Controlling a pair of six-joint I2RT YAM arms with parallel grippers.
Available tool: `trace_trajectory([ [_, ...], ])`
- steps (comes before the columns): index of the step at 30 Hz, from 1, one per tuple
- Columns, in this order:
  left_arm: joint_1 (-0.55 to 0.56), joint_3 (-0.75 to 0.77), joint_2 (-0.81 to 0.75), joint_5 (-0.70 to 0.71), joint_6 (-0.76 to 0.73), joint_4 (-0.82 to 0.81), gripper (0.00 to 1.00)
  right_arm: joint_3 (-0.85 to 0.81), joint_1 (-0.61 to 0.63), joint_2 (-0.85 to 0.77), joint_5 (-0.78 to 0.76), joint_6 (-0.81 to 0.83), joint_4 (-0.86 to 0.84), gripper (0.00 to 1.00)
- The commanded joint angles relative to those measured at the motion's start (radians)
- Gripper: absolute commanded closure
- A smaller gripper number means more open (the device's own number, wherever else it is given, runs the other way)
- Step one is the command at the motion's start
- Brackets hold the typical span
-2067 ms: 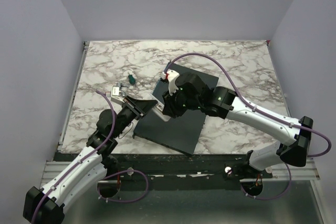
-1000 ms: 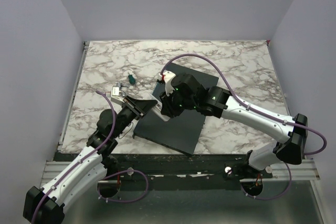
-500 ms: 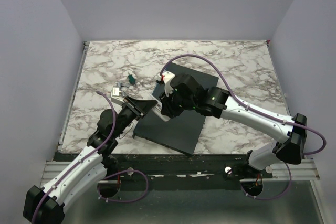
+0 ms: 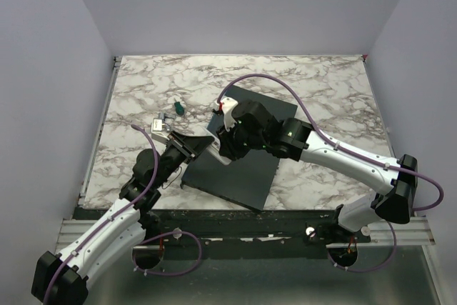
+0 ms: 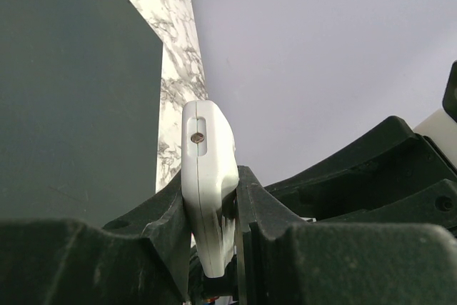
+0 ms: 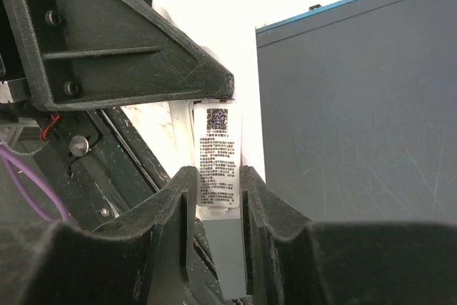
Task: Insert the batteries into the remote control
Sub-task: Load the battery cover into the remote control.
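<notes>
The white remote control (image 5: 207, 148) stands edge-on between my left fingers, and the left gripper (image 5: 212, 198) is shut on its two broad faces. From above, it shows as a pale sliver (image 4: 214, 151) at the dark slab's left edge, between both wrists. The right wrist view shows its back, with a printed label (image 6: 217, 155) and a grey strip below that. My right gripper (image 6: 216, 183) has its jaws against both sides of that labelled strip. A left finger (image 6: 121, 48) covers the remote's upper part there. No batteries can be made out.
The large dark grey slab (image 4: 243, 169) lies mid-table under the right wrist, and both wrist views show it (image 5: 71, 91) (image 6: 357, 105). A small green object (image 4: 178, 108) and a small pale object (image 4: 158, 124) lie on the marble to the left.
The right arm shifted a little left toward the remote about two seconds ago. Over the last second neither arm has visibly moved.
</notes>
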State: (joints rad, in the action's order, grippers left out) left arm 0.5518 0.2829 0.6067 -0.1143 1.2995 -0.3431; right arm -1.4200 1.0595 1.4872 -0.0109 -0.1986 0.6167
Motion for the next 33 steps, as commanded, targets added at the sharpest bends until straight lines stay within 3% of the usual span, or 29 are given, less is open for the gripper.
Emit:
trace_trajectory([
  [1,0.005,-0.001,-0.004,-0.038,0.037,-0.089,1.00,0.015,0.005,0.005,-0.018,0.019,-0.041,0.66],
  [21,0.005,-0.014,0.003,-0.036,0.048,-0.103,1.00,0.023,0.005,-0.008,-0.013,0.014,-0.073,0.47],
  [26,0.005,-0.016,0.013,-0.039,0.052,-0.111,1.00,0.020,0.005,-0.025,-0.021,0.010,-0.103,0.36],
  [33,0.005,-0.024,0.017,-0.042,0.062,-0.123,0.99,0.039,0.006,-0.068,-0.039,-0.012,-0.178,0.29],
])
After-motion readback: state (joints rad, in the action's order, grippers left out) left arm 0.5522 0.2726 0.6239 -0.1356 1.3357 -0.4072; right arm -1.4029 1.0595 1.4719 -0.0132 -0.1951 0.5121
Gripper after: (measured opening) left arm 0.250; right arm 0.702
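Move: The battery cover lies on the remote control with its lower half still between the right fingers, its middle barely 1 cm ahead, 1 cm to the left and 1 cm below the right hand. The remote's middle is some 3 cm ahead and 3 cm left of that hand, and the left fingertips clamp it about 3 cm ahead and 4 cm left. From the left hand the cover lies roughly 2 cm back and 3 cm right, about level. The right hand spreads its fingers steadily off both sides of the battery cover, letting go of it with hardly any travel at first, then drifts a little left and forward and lifts more quickly, close to 2 cm up in all, with about 5 degrees of tilt. The left hand keeps the remote pinched just past the cover's upper end and holds it nearly still for the release. ##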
